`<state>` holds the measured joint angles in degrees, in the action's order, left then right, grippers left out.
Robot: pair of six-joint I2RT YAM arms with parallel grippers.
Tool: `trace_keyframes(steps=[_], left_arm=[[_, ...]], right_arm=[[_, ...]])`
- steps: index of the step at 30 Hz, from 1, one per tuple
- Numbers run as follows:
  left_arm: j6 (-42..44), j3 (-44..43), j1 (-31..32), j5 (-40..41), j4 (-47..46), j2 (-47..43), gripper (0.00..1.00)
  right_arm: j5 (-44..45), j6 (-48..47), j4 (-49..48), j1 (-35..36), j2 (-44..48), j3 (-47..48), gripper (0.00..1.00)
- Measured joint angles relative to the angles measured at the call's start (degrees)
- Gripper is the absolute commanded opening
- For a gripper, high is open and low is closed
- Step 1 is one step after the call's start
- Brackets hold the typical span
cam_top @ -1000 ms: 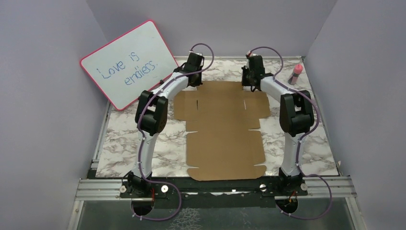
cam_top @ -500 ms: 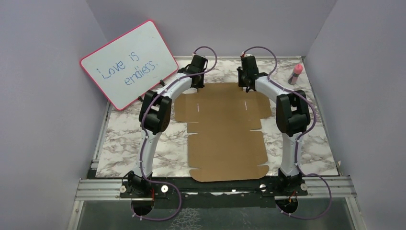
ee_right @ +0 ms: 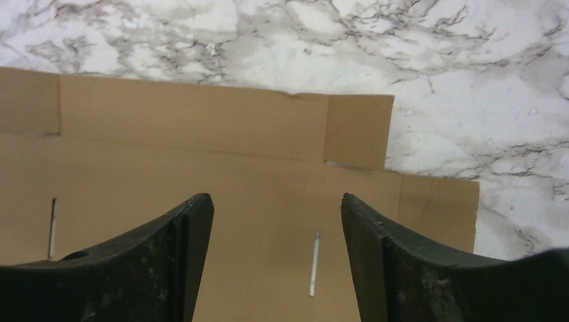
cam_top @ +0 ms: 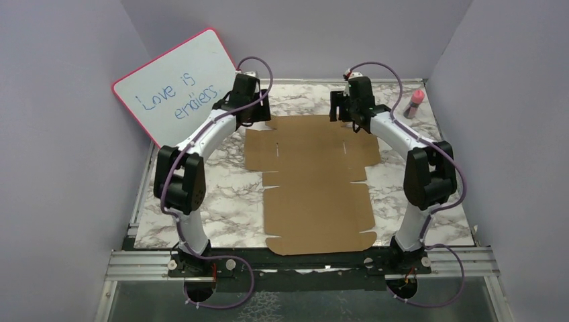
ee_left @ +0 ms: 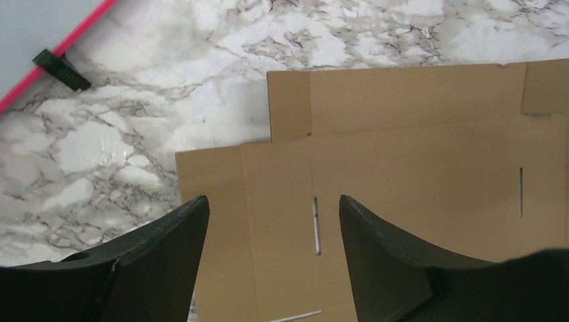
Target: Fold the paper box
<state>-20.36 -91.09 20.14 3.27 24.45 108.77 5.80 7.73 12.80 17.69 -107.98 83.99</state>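
The paper box point(cam_top: 312, 181) lies flat and unfolded on the marble table, a brown cardboard sheet with flaps and slits. My left gripper point(cam_top: 258, 119) hovers over its far left corner, open, with bare cardboard point(ee_left: 416, 154) showing between its fingers point(ee_left: 181, 235). My right gripper point(cam_top: 349, 115) hovers over the far right corner, open as well, above the sheet point(ee_right: 201, 161) and one of its slits. Neither gripper holds anything.
A pink-framed whiteboard point(cam_top: 181, 87) leans at the back left, its edge point(ee_left: 60, 47) close to the left arm. A small pink-capped bottle point(cam_top: 414, 102) stands at the back right. Purple walls close in the table point(cam_top: 429, 194) on three sides.
Both grippers have gone from shut to open. The left arm swung outward to the left and its wrist moved left; the right arm's elbow swung outward to the right. The cardboard stayed flat.
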Motion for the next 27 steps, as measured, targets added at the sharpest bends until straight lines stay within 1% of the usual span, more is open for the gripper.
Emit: trace_keyframes(steps=[4,8,11,12,14,17,20,22,27], left_arm=[[-2.1,10.7,-1.0,-2.5,-3.9,-8.1,0.73],[-5.2,23.7,-2.0,-6.9,-7.4,-15.7,0.73],[-8.0,32.3,-2.5,-10.6,-10.4,-20.0,0.73],[-8.7,33.3,-2.6,-11.7,-11.2,-20.4,0.73],[-10.3,38.3,-3.0,-13.7,-12.5,-22.8,0.73],[-13.9,45.2,-3.2,-17.9,-17.6,-25.2,0.73],[-17.4,50.0,-3.1,-21.0,-21.7,-25.9,0.73],[-19.1,51.6,-3.1,-22.6,-23.6,-25.8,0.73],[-23.1,53.0,-3.1,-25.5,-28.3,-24.8,0.73]], right_arm=[[-5.0,1.4,-1.1,0.0,3.9,-5.6,0.77],[-11.6,4.2,-3.0,0.7,7.0,-12.3,0.78],[-17.0,6.4,-5.7,1.8,9.2,-17.9,0.78],[-19.0,7.3,-6.8,2.0,9.9,-19.8,0.78],[-22.7,9.0,-9.4,2.5,11.0,-23.3,0.78],[-28.1,11.8,-13.7,3.0,11.8,-27.9,0.78],[-32.3,14.6,-17.8,3.3,11.9,-32.0,0.78],[-34.4,16.0,-19.8,3.4,11.9,-34.2,0.78],[-37.5,18.6,-24.2,4.0,11.3,-37.2,0.78]])
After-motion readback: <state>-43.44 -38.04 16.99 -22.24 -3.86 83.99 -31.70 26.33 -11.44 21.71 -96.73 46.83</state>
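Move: The left side's narrow tab, between its two slits, lies about 21 cm back from the left gripper, 3 cm right and 9 cm down; the left side flap is 9 cm back and 1 cm left, the left corner flap 4 cm ahead and 3 cm right. From the right gripper, the box's middle crease strip is some 21 cm back, 10 cm left and 8 cm down; the right side flap is 9 cm back, 6 cm right. Draw both open grippers back about 17 cm from the far corner flaps, sinking 7–8 cm: the left along the left side flap to hover by the narrow tab, the right also swinging 10 cm left to hover near the middle crease strip. Roll each some 30 degrees, the left gripper's left side dropping and the right's rising, tip both steeper, turn the right counter-clockwise, and slow at the end. ##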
